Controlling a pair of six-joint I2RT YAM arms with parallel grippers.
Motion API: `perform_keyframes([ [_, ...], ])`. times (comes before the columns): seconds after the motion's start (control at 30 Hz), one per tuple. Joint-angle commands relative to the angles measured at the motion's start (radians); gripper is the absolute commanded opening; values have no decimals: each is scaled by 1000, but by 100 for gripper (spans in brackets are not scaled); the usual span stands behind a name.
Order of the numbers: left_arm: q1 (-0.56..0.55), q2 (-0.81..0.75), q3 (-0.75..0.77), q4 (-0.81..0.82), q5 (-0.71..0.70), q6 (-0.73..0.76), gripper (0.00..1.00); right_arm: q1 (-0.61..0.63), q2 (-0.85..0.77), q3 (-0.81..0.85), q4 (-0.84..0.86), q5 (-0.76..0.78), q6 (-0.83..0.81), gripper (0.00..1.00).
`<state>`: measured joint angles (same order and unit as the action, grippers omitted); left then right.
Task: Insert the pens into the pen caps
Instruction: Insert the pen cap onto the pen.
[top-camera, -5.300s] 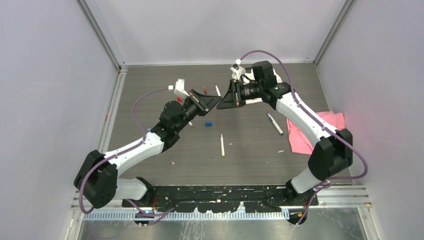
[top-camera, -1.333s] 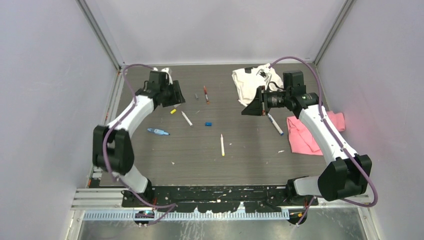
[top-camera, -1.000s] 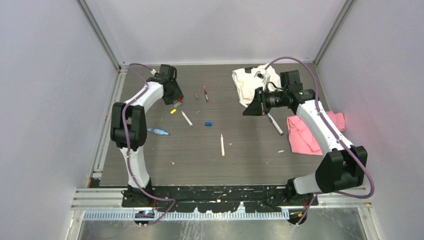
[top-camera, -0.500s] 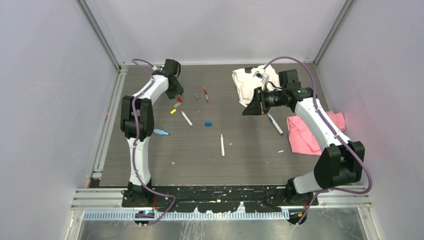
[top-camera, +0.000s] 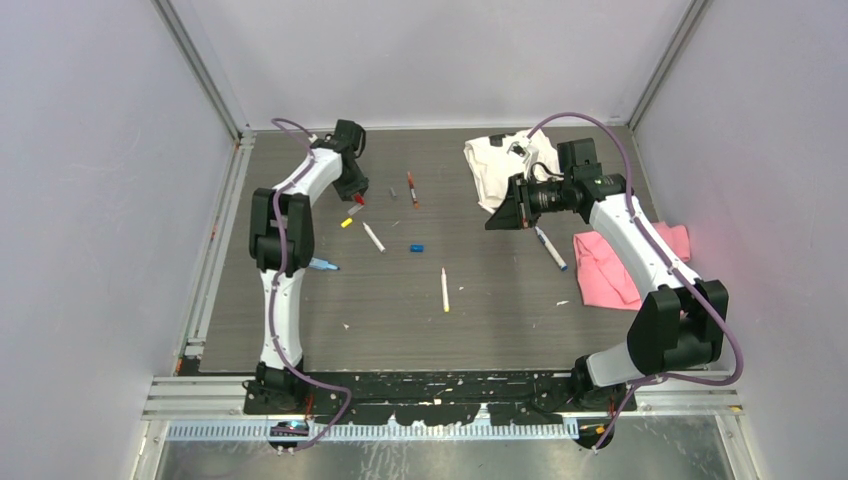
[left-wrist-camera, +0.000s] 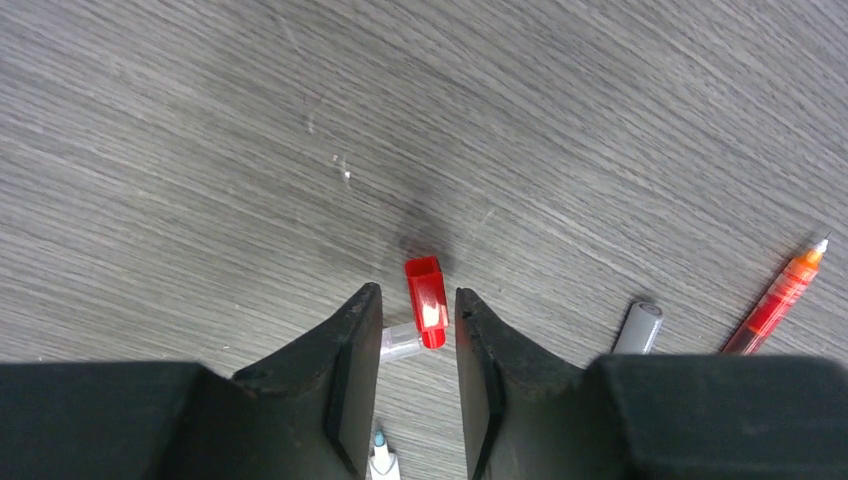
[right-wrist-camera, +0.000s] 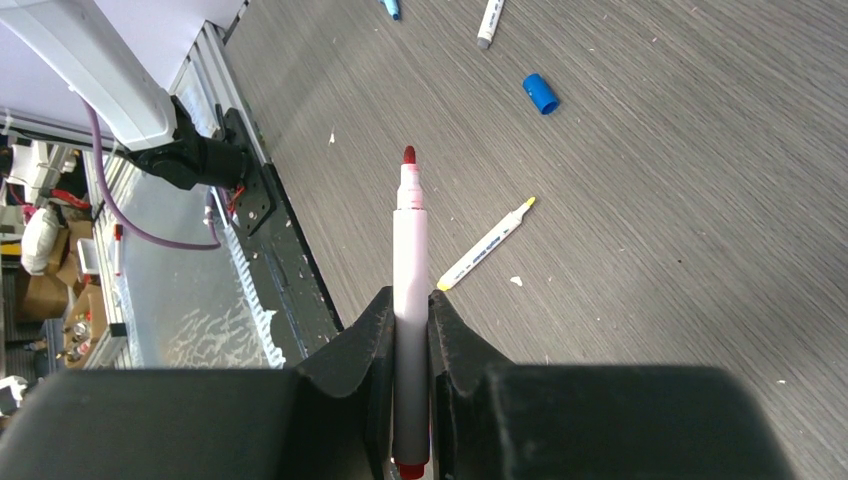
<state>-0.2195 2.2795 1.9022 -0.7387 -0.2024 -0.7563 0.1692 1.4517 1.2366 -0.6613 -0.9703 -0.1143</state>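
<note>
My left gripper (left-wrist-camera: 417, 290) points down at the far left of the table, jaws partly open. A small red pen cap (left-wrist-camera: 424, 300) lies between its fingertips, with a gap on each side. In the top view that red cap (top-camera: 358, 200) shows just below the left gripper (top-camera: 353, 190). My right gripper (right-wrist-camera: 410, 294) is shut on a white pen with a dark red tip (right-wrist-camera: 409, 240), tip forward, held above the table in front of the white cloth (top-camera: 497, 165). A grey cap (left-wrist-camera: 637, 328) and a red pen (left-wrist-camera: 785, 295) lie to the right of the red cap.
On the table lie a yellow cap (top-camera: 347, 222), a white pen (top-camera: 373, 236), a blue cap (top-camera: 417, 246), a yellow-tipped pen (top-camera: 444, 289), a light blue pen (top-camera: 320, 264) and another pen (top-camera: 549, 247). A pink cloth (top-camera: 615, 262) lies at the right.
The left arm has swung to the far left and brought its gripper down over the red cap, its jaws narrowing. The right arm, still gripping its pen, has moved to the right and a little lower.
</note>
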Motion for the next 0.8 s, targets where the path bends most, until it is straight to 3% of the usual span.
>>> perform_keyframes([
  [0.0,-4,29,57,-28,-20,-5,30,-6,0,46,15,-24,-12,1],
  [0.3,-4,83,114,-85,-6,1,25,-8,-6,47,11,-28,-9,1],
  [0.47,-4,99,133,-109,11,3,9,-11,-8,49,11,-30,-8,1],
  [0.77,-4,33,180,-76,33,20,1,-12,-21,57,-20,-30,-72,1],
])
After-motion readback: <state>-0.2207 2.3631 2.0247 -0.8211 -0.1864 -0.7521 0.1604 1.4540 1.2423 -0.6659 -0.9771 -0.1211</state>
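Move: The red cap lies just under and between the left hand's open fingertips, roughly 1 cm ahead and 1 cm below, neither left nor right. A clear cap lies about 2 cm back and 1 cm left of that hand, the yellow cap some 5 cm back and 3 cm left, the grey cap 3 cm ahead and 9 cm right. From the right hand, the red cap is roughly 21 cm ahead, 31 cm left and 20 cm below. The left hand eases down about 1 cm, with barely half a centimetre of forward creep, so that its fingertips come down on either side of the red cap while the fingers narrow from about a third open. It then all but stops just above the table, and the fingers go on closing until they pinch the red cap by its sides, the gripper's effort rising as they settle still slightly apart. ##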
